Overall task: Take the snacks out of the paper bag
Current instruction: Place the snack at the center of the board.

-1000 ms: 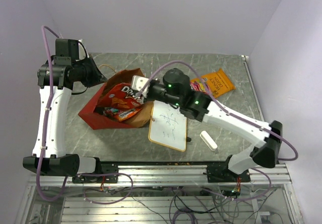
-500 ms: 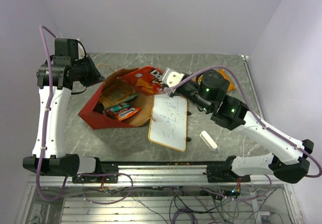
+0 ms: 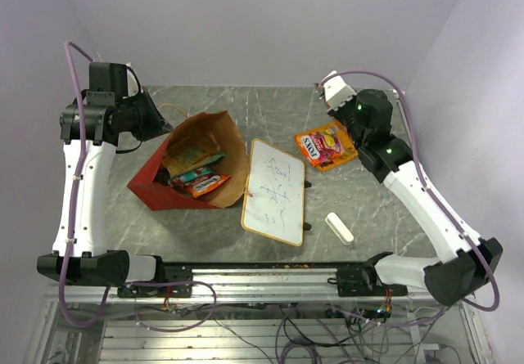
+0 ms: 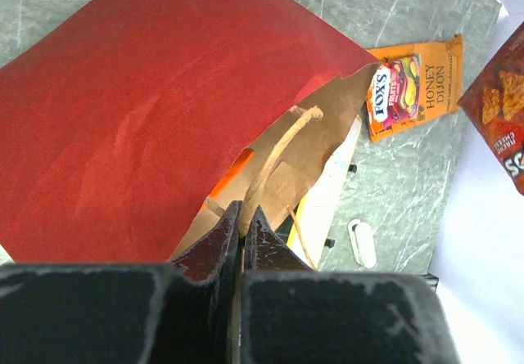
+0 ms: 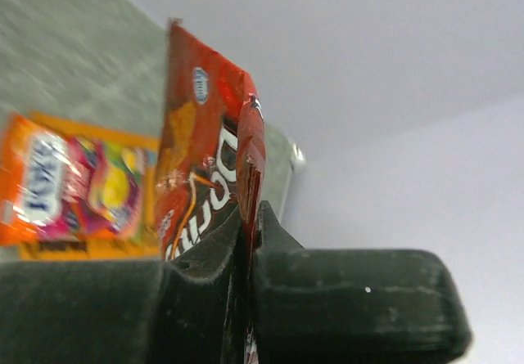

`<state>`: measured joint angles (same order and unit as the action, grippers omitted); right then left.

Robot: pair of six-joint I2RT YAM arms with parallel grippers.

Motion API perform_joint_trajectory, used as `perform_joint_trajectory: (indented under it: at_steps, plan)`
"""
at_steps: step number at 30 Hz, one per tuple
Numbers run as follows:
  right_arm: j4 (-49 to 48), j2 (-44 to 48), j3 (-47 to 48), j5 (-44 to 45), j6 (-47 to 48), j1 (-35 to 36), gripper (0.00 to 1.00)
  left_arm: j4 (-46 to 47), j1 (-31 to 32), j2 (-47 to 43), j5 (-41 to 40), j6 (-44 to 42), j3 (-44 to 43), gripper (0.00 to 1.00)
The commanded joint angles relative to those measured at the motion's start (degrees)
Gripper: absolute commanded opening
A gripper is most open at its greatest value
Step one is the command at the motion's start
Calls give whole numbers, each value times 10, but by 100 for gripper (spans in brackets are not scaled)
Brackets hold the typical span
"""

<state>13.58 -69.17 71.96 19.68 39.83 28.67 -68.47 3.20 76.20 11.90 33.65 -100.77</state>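
The red paper bag [image 3: 151, 180] lies open on its side, its brown inside showing; it also shows in the left wrist view [image 4: 147, 110]. Teal and orange snacks [image 3: 199, 181] lie inside. My left gripper [image 3: 160, 123] [image 4: 243, 213] is shut on the bag's string handle [image 4: 274, 155] at the rim. My right gripper [image 3: 334, 94] [image 5: 250, 210] is shut on a red Doritos bag [image 5: 201, 180], held in the air at the far right; the bag shows in the left wrist view [image 4: 501, 114]. An orange Fox's packet [image 3: 326, 146] [image 5: 65, 186] lies on the table below it.
A wood-framed whiteboard [image 3: 275, 190] lies right of the bag, a white eraser [image 3: 339, 227] beside it near the front. The table's far right corner [image 3: 399, 94] and the walls are close to my right wrist.
My right gripper lifted the Doritos bag out of the paper bag and carried it right, to above the far right of the table. The left arm stayed still.
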Motion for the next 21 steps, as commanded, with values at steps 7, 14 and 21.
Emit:
perform_joint_trajectory:
  at_steps: [7,14,21]
  plan:
    - [-22,-68,-35,47,37,-204,0,3,0,-2,52,-15,5,7]
    - [-54,-141,-36,65,73,-242,0,8,0,-10,65,-13,18,7]
    - [-32,-192,8,65,101,-245,0,5,1,-9,62,-19,16,7]
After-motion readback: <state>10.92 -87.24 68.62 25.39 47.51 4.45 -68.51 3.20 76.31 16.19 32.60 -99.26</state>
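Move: The right hand already holds the red Doritos bag. The bare table just right of the honey dijon bag lies about 16 cm to its right, 8 cm ahead and 35 cm below. The honey dijon bag is some 7 cm ahead and 4 cm right; the Fox's bag on top of it, 5 cm ahead and 3 cm left. From the left hand that bare spot is roughly 58 cm right and 16 cm ahead. The right hand swings the still-pinched Doritos about 18 cm right and 13 down, turning clockwise, towards bare table. ##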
